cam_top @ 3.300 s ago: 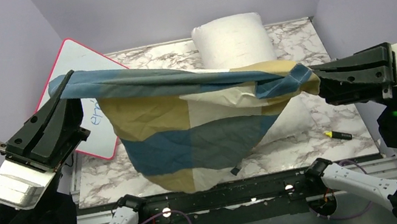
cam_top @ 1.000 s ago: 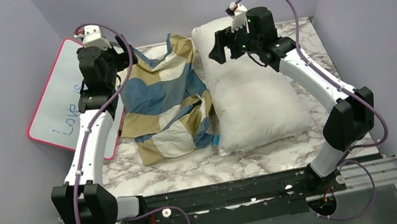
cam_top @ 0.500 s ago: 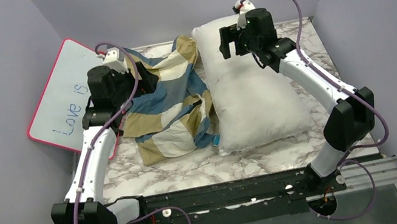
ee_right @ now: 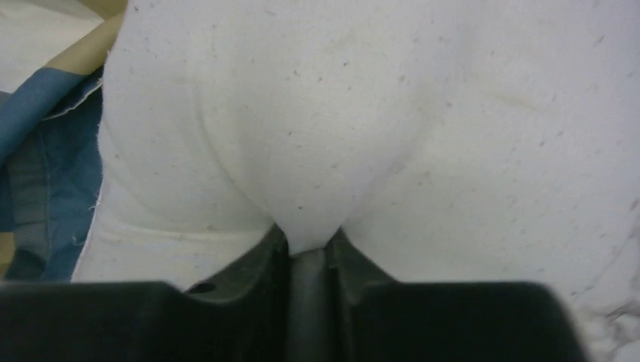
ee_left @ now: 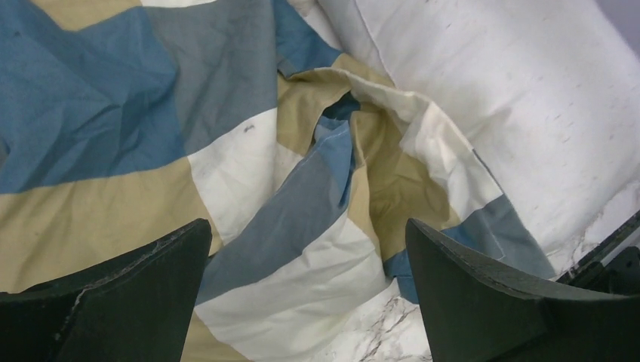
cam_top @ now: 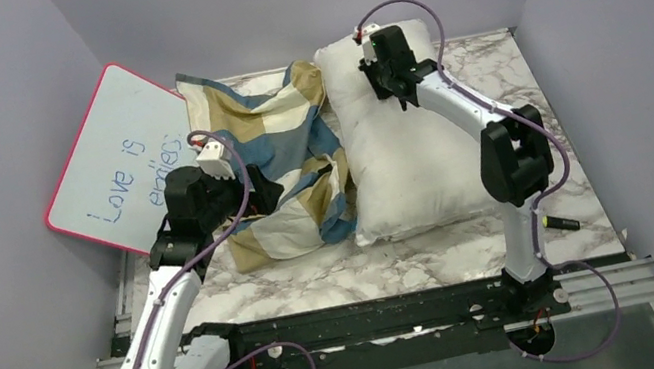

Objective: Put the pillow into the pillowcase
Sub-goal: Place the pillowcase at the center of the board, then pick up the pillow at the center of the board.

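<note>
The white pillow [cam_top: 410, 160] lies lengthwise on the right half of the table. The checked blue, tan and cream pillowcase [cam_top: 282, 152] lies crumpled against its left side. My right gripper [cam_top: 400, 90] is at the pillow's far end. In the right wrist view my right gripper [ee_right: 308, 237] is shut on a pinched fold of the pillow [ee_right: 340, 113], with the pillowcase [ee_right: 45, 151] at the left edge. My left gripper [cam_top: 259, 196] hovers over the pillowcase's near part. In the left wrist view my left gripper [ee_left: 308, 226] is open above the pillowcase [ee_left: 249, 173], with nothing between its fingers, and the pillow [ee_left: 513, 90] is at upper right.
A pink-rimmed whiteboard [cam_top: 120, 155] with blue writing leans at the back left. A yellow-and-black marker [cam_top: 561, 223] lies at the right near the table's front edge. The marble table [cam_top: 320, 282] is enclosed by purple walls on three sides.
My right gripper has gone down onto the pillow's far end and closed on its fabric. My left arm has pulled back toward the near side, leaving the pillowcase's far corner lying by the whiteboard.
</note>
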Action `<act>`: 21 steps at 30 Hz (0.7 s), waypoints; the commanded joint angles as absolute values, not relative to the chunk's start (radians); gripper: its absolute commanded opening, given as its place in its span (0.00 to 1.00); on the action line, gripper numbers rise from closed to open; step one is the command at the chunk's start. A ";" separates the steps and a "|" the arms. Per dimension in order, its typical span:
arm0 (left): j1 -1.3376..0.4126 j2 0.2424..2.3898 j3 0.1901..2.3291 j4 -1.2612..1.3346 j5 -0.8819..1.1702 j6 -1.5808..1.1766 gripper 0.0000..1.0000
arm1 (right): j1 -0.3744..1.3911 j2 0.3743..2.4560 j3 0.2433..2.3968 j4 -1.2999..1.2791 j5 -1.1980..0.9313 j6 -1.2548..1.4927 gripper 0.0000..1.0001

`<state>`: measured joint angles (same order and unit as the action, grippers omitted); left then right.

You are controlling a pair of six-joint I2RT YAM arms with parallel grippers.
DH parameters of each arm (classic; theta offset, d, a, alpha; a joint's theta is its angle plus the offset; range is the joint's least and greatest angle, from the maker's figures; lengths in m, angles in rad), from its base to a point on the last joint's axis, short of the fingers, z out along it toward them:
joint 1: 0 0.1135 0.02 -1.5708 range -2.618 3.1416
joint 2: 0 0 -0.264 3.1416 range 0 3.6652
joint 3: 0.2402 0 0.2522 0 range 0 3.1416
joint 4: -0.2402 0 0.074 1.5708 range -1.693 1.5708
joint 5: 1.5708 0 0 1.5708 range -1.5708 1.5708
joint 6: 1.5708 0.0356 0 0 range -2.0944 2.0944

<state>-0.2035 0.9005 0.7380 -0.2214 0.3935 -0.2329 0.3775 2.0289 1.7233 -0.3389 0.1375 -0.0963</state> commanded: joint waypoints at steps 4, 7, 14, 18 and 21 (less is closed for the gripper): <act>-0.207 0.760 0.667 -0.185 0.281 -0.316 0.98 | 0.375 2.008 1.950 -0.399 0.051 -0.339 0.01; -0.212 0.764 0.674 -0.187 0.271 -0.347 0.98 | 0.375 1.943 2.021 -0.361 0.016 -0.403 0.01; -0.217 0.766 0.704 -0.225 0.121 -0.315 0.97 | 0.374 1.790 1.947 -0.280 -0.212 -0.620 0.01; -0.217 0.774 0.742 -0.231 0.106 -0.324 0.99 | 0.375 1.743 1.904 -0.250 -0.277 -0.811 0.01; -0.218 0.809 0.746 -0.210 0.100 -0.321 0.99 | 0.374 1.755 1.955 -0.323 -0.291 -0.911 0.01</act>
<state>-0.2134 0.7792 0.7021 -0.2333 0.1520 -0.3183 0.3725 1.7988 1.8824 -0.4191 -0.1967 -0.6830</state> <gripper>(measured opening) 0.986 0.044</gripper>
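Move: The right fingers already straddle a fold of the pillow's far part; the pillow's middle lies about 11 cm back, 6 cm right and 6 cm below that hand. The pillowcase's middle is some 23 cm to its left, 13 cm back and 10 cm lower. From the left hand, the pillow's middle lies roughly 28 cm right, 8 cm ahead and 14 cm down. Right fingers shut on the pillow's far part and lift about 19 cm, turning counter-clockwise; left hand drifts left. ##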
